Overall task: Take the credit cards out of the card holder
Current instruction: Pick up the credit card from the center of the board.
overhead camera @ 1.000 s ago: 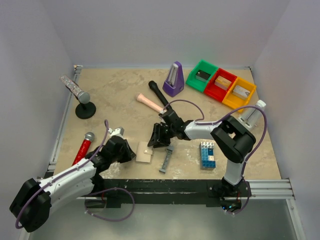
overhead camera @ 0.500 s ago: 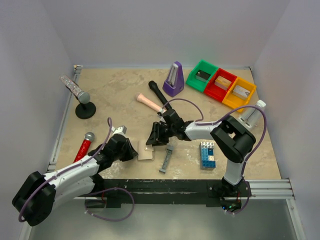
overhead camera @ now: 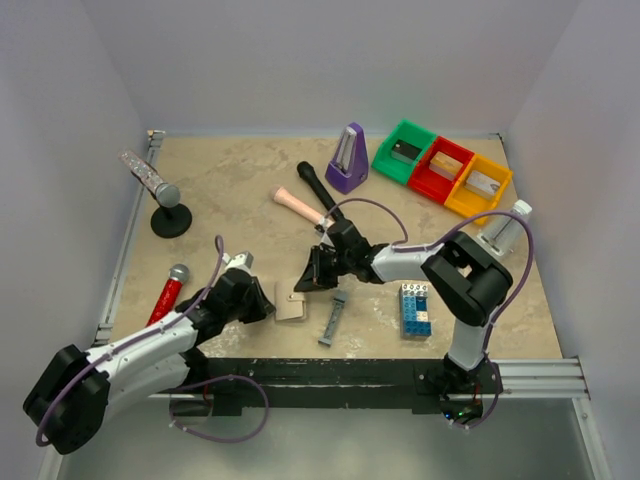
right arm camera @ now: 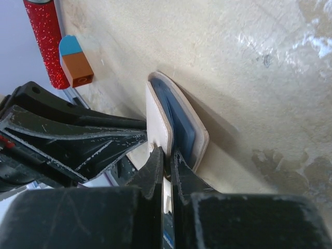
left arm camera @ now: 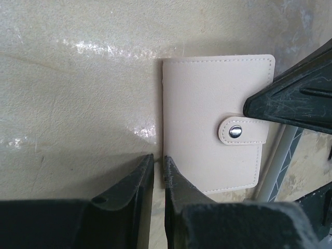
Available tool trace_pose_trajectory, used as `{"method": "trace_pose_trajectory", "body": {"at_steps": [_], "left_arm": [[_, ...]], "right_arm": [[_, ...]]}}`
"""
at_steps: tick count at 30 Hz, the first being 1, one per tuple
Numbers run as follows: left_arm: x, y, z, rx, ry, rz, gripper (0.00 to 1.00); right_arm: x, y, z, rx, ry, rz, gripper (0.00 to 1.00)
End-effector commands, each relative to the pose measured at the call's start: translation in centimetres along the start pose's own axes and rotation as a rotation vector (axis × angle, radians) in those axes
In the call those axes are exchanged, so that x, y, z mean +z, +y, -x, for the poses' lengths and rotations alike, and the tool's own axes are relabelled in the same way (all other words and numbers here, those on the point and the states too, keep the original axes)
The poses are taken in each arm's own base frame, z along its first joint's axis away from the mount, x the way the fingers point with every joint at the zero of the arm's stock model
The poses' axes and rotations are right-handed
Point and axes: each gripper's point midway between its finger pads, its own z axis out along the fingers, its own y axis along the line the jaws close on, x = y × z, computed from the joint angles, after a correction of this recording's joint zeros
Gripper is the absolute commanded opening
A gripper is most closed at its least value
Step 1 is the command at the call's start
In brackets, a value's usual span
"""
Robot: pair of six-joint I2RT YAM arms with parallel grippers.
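Observation:
The card holder (overhead camera: 291, 303) lies near the table's front, cream outside with a snap strap (left arm camera: 236, 132). My right gripper (overhead camera: 313, 281) comes in from the right and is shut on the edge of its cream top panel (right arm camera: 157, 116), lifting it so the blue inside (right arm camera: 181, 127) shows. My left gripper (left arm camera: 159, 163) sits at the holder's left edge, jaws almost together, with one finger (left arm camera: 179, 187) lying over the cream cover (left arm camera: 207, 104); only table shows in the thin slit. No credit cards are in view.
A grey bar piece (overhead camera: 334, 318) lies just right of the holder, and a blue-and-white brick stack (overhead camera: 415, 308) further right. A red microphone (overhead camera: 166, 295) lies at the left. A purple metronome (overhead camera: 348, 158) and green, red and yellow bins (overhead camera: 440, 170) stand at the back.
My right gripper has closed on the holder's top panel. My left gripper has edged right, up to the holder's left side, and narrowed a little.

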Motion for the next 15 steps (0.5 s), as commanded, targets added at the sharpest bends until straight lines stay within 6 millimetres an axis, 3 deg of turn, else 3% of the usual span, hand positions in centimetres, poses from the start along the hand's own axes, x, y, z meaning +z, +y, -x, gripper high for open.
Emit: {"method": "trace_pose_trajectory", "body": {"at_steps": [1,8,12,14,15], "left_arm": [[-0.5,0.7,0.2,0.023,-0.015,0.037,0.18],[-3.1,-0.2,3.3,0.007,-0.147,0.028,0.29],[-5.1,-2.5,5.9,0.01,-0.267,-0.079,0.39],[-6.0,-3.3,7.2,-0.001,-0.345,-0.138,0.65],[-6.6,-3.8,7.8,-0.012,-0.384,-0.17,0.74]], "right_arm": [[-1.7,1.4,-0.5,-0.043,0.0,0.043,0.0],[-6.2,2.7,-0.2,-0.185,-0.059,-0.011,0.0],[-9.7,6.1,-0.7,-0.297,-0.077,0.073,0.0],[-11.3,7.9,-1.2,-0.353,-0.07,0.133,0.0],[-12.1,8.7,-1.4,-0.372,-0.072,0.161,0.0]]}}
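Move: The card holder is already pinched by its edge in the right hand, its middle about 2 cm to that hand's left, 3 cm back and 2 cm lower. The grey bar lies some 9 cm right of that hand and 7 cm back; the peach microphone is about 21 cm ahead, straight out. From the left hand, the holder's middle is roughly 5 cm right and 2 cm ahead, 1 cm below. Right hand lifts the pinched card holder about 9 cm, drifting right; left hand rises some 5 cm, opening. ##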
